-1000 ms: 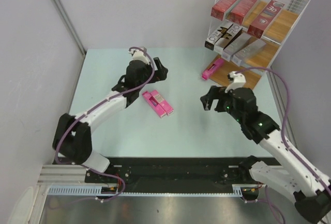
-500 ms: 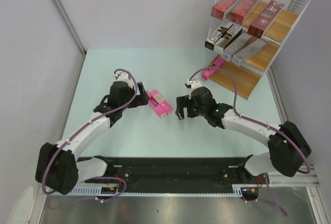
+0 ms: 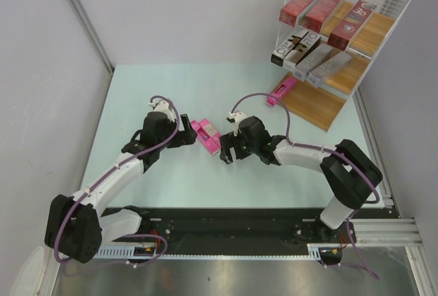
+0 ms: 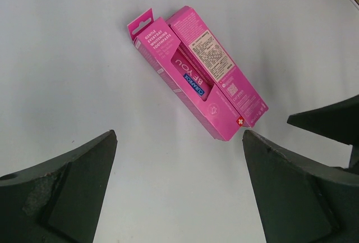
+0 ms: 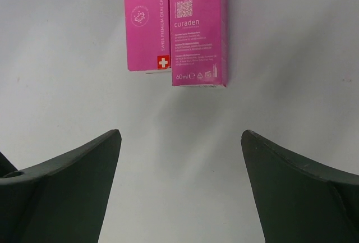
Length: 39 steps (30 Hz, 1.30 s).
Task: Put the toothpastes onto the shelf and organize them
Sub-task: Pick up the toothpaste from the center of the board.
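Two bright pink toothpastes (image 3: 207, 137) lie side by side on the table, seen close in the left wrist view (image 4: 190, 83) and in the right wrist view (image 5: 199, 30). My left gripper (image 3: 186, 135) stands open just left of them (image 4: 179, 136), nothing between its fingers. My right gripper (image 3: 226, 151) is open at their near end (image 5: 180, 133), a short gap away. A third pink carton (image 3: 280, 91) rests at the left end of the shelf's (image 3: 390, 9) bottom board. Red cartons (image 3: 325, 7) fill the top board and black-and-white and silver-grey ones (image 3: 311, 57) the middle board.
The white wire shelf stands at the table's far right corner. Grey walls close in the table on the left and behind. One of the right gripper's fingers (image 4: 331, 122) shows dark at the right edge of the left wrist view.
My right arm has swung left across the table to the near end of the two pink cartons. My left gripper has drawn back and down to their left side.
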{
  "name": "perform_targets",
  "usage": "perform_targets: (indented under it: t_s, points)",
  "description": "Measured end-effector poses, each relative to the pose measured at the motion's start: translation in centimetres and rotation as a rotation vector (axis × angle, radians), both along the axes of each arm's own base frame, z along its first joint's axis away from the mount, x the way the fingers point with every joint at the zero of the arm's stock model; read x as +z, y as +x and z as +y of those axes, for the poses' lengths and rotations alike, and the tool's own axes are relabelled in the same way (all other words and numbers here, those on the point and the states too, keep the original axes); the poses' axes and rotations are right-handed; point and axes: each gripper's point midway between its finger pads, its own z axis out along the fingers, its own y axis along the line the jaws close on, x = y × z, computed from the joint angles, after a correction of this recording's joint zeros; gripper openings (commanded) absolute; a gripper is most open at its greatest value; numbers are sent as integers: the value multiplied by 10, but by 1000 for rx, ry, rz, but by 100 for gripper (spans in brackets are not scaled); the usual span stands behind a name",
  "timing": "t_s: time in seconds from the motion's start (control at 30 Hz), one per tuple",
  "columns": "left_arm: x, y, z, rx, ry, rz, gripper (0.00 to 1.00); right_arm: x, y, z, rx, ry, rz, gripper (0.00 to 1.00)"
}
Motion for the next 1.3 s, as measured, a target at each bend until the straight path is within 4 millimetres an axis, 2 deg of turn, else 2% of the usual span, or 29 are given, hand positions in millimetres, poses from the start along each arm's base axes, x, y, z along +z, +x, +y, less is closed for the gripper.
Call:
perform_targets:
  t_s: [0.13, 0.23, 0.27, 0.4, 0.63, 0.73, 0.77, 0.93, 1.03, 1.3]
  points:
    - [-4, -3, -2, -14, -10, 9, 100, -13, 6, 4, -7, -24, 11, 91]
    - [-6, -4, -2, -17, -14, 18, 100, -22, 10, 3, -27, -46, 8, 86]
    - [-6, -4, -3, -20, -19, 19, 100, -25, 13, 3, -36, -51, 6, 81]
    - [-6, -5, -4, -25, -27, 18, 100, -38, 20, 6, -57, -55, 1, 79]
    - [-12, -7, -3, -24, -27, 27, 100, -37, 40, 23, -73, -7, -42, 70]
    - [-13, -7, -3, -26, -29, 26, 100, -38, 45, 28, -73, 5, -49, 60]
    - [-13, -7, -3, -26, -29, 27, 100, -38, 46, 31, -71, 10, -52, 53]
    - [-13, -7, -3, -25, -30, 28, 100, -40, 51, 34, -71, 13, -64, 39]
    - [-13, -6, -1, -20, -30, 28, 100, -40, 52, 33, -76, 9, -68, 34]
    - [-13, -7, -1, -27, -42, 33, 100, -38, 53, 26, -96, -31, -89, 31]
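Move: My right hand, open, is going for the right-hand pink toothpaste on the board. Its middle lies about 9 cm ahead, 5 cm to the left and 4 cm below, with its near end pointing back towards me. The left-hand pink toothpaste lies right alongside, roughly 4 cm farther left and 2 cm nearer. From my left hand, the right-hand toothpaste is about 5 cm ahead, 10 cm right and 10 cm down. I sink my right hand about 4 cm, moving a little forward as it drops, then carry it level, forward and left, to the near end of the right-hand toothpaste, some 5 cm forward in all. My fingers close from nearly wide open to about half and pinch the sides of that end, the left finger coming in between the two boxes; once they have closed, my hand eases barely 1 cm back to the right. ##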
